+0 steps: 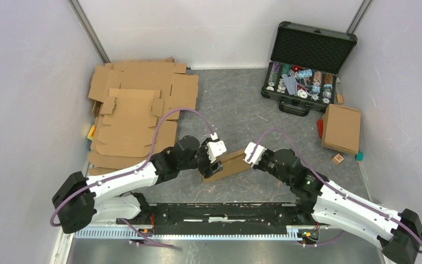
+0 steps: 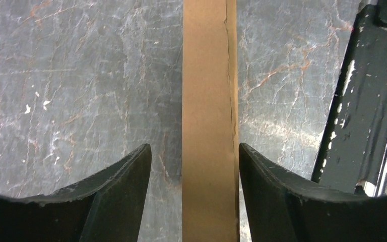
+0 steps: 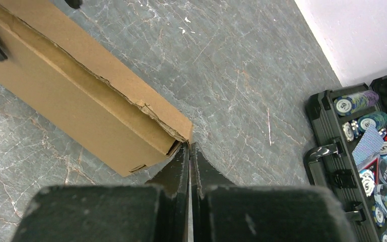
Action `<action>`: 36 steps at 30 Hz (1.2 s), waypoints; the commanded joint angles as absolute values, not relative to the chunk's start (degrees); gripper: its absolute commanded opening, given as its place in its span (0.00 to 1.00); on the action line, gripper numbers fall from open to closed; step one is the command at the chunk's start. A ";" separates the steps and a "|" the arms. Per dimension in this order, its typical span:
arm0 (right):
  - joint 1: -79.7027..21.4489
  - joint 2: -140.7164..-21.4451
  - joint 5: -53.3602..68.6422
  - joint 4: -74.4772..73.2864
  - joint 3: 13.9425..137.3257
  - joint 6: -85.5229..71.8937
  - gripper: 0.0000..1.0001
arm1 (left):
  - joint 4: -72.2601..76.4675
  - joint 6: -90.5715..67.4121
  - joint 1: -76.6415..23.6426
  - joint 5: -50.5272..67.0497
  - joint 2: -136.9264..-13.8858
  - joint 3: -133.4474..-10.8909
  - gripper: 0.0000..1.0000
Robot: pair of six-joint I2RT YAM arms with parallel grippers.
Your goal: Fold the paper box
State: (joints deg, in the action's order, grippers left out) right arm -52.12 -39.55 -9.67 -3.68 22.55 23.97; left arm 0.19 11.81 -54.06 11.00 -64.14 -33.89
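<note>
The paper box [image 1: 232, 163] is a brown cardboard carton lying on the grey floor between the two arms. My left gripper [image 1: 211, 165] stands open astride its left end. In the left wrist view the box [image 2: 209, 126] runs as a narrow band between the fingers; the left finger [image 2: 126, 186] stands clear of it, and the right finger [image 2: 262, 186] is nearly against it. My right gripper [image 1: 249, 158] is shut on the edge of the box's flap. In the right wrist view the gripper's [image 3: 189, 146] tips rest at the near corner of the box [image 3: 80, 96], whose top seam looks ragged.
A stack of flat cardboard blanks [image 1: 137, 110] lies at the back left. An open black case of poker chips [image 1: 305, 66] stands at the back right, with a folded carton [image 1: 342, 127] and a small wooden block [image 1: 338, 159] near it. The black base rail [image 1: 225, 212] runs along the near edge.
</note>
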 commanded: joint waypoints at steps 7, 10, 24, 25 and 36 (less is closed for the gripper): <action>-52.36 -37.83 -7.71 1.15 20.94 22.61 0.00 | 6.63 6.32 -53.96 19.14 -73.03 -44.20 0.74; -52.38 -37.55 -7.65 1.49 20.66 22.34 0.00 | 9.04 2.99 -53.96 19.51 -75.56 -45.89 0.75; -52.38 -36.39 -7.38 1.31 20.33 21.41 0.00 | 5.88 5.46 -57.07 11.43 -78.88 -49.08 0.62; -52.38 -36.31 -7.39 1.47 20.31 21.15 0.00 | 5.51 5.53 -57.33 11.25 -78.98 -49.28 0.61; -52.38 -37.38 -6.96 0.63 21.97 16.37 0.00 | 2.02 8.20 -61.38 5.03 -82.19 -50.59 0.45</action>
State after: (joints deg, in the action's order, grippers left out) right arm -52.12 -37.32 -7.46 -0.99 20.32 19.03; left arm 3.07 5.56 -60.45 7.68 -80.82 -48.05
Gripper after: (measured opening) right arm 0.007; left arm 0.473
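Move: The paper box stands on edge between the left gripper's open fingers, its middle about 3 cm to their right, level with them fore and aft and 5 cm below. Its right end, the part to grip, lies about 10 cm right, 2 cm ahead and 2 cm lower. The right fingertips, already on that end's upper corner, are roughly 12 cm right and 3 cm ahead. From the right hand, that end is 2 cm left, 1 cm back and 2 cm below. Bring the left gripper about 8 cm to the right along the top of the box, opening a touch more and lifting some 3 cm on the way, fingers still astride it. Short of the right fingertips, ease back down nearly 2 cm and close the fingers onto the two broad faces near that end. Keep the shut right fingers at the corner. ##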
